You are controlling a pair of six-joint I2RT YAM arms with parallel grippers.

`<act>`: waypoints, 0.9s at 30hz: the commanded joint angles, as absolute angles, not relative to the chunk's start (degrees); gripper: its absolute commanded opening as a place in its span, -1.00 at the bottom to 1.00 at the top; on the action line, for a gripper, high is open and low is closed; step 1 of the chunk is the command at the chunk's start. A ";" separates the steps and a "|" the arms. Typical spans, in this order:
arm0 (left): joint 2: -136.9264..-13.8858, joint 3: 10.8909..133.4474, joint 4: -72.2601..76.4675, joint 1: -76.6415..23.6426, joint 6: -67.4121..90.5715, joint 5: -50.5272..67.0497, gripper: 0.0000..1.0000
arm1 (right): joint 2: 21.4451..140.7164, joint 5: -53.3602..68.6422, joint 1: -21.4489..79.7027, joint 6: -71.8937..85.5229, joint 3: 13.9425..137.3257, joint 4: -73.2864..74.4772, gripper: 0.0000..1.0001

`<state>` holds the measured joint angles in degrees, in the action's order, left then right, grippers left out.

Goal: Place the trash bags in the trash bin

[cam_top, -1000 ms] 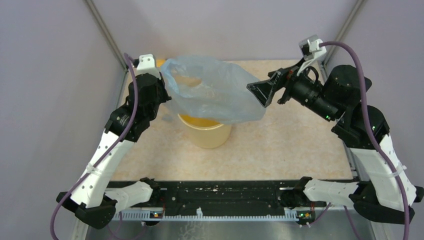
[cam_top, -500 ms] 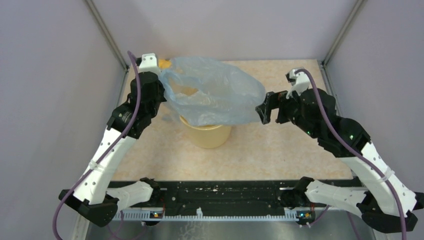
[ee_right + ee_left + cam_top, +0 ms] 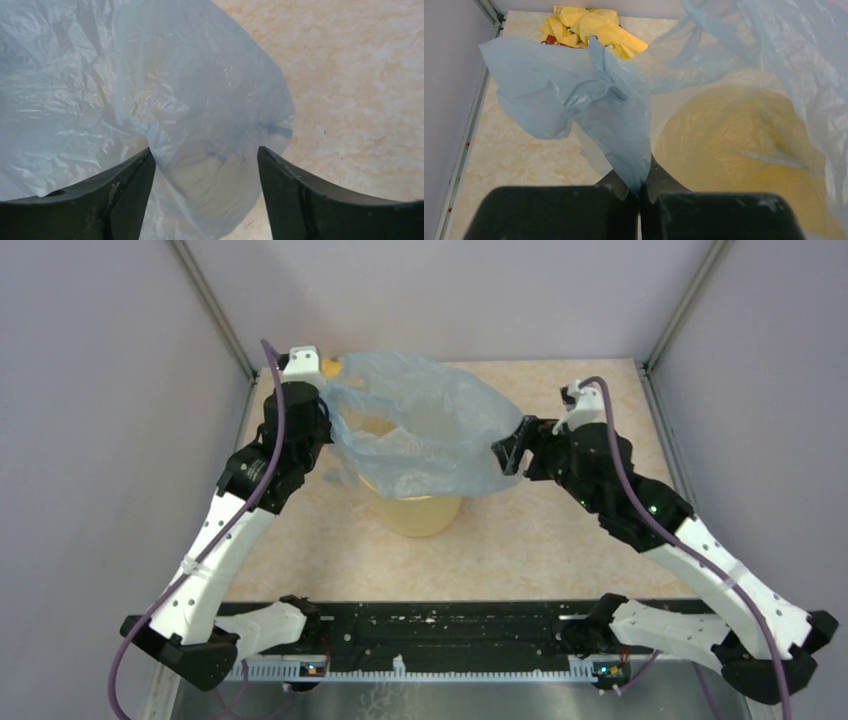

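The pale blue-grey translucent trash bag (image 3: 430,435) hangs spread over the pale yellow trash bin (image 3: 420,510), hiding most of its rim. My left gripper (image 3: 325,425) is shut on the bag's left edge; in the left wrist view the film (image 3: 614,115) rises from between my pinched jaws (image 3: 640,187), with the bin's inside (image 3: 734,160) showing through it at the right. My right gripper (image 3: 507,452) stands open at the bag's right end, and in the right wrist view a fold of the film (image 3: 210,125) lies between my wide-apart fingers (image 3: 204,157).
A crumpled yellow cloth (image 3: 586,27) with red marks lies at the back left corner, just behind the bag. Grey walls and metal rails close in the beige table (image 3: 600,400) on three sides.
My right arm has swung down and leftward to the bag's right end, bringing its open jaws around a fold of film and narrowing slightly. The left gripper has kept its hold on the bag.
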<state>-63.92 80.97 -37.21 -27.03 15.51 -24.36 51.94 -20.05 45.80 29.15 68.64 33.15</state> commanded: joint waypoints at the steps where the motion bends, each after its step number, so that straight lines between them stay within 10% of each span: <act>1: -64.31 83.11 -35.13 -26.71 14.37 -22.29 -1.00 | 57.77 -16.66 45.19 31.43 70.45 24.41 0.43; 9: -64.77 85.92 -36.13 -26.63 12.63 -16.28 -1.00 | 70.92 -8.07 45.39 29.10 82.08 25.39 -0.59; 27: -66.54 88.84 -37.66 -26.66 12.00 -11.60 -1.00 | 89.02 0.69 48.16 32.93 86.86 22.27 -1.00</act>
<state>-65.58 86.61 -38.63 -26.92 12.84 -13.17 88.79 0.78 47.13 31.22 89.10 24.12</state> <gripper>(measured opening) 0.006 0.010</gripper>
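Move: The light-blue trash bag hangs from the closed left fingers. Its middle lies about 15 cm left and 5 cm ahead of the right hand, slightly lower; its free side already reaches the open right fingers. From the left hand that middle is some 24 cm right and 3 cm back. The bin's middle is about 20 cm left, 8 ahead and 22 below the right hand; the yellow bag lies some 25 cm ahead and 4 left of the left hand, on the table. The right fingers shut on the free side of the blue bag and pinch it while the hand sweeps about 18 cm left and some 6 cm forward to over the bin, dipping, rising, then sinking. It turns roughly 20 degrees counter-clockwise and tips down a little. The left hand keeps its pinch, easing about 3 cm right and slightly up, turning some 10 degrees clockwise. ##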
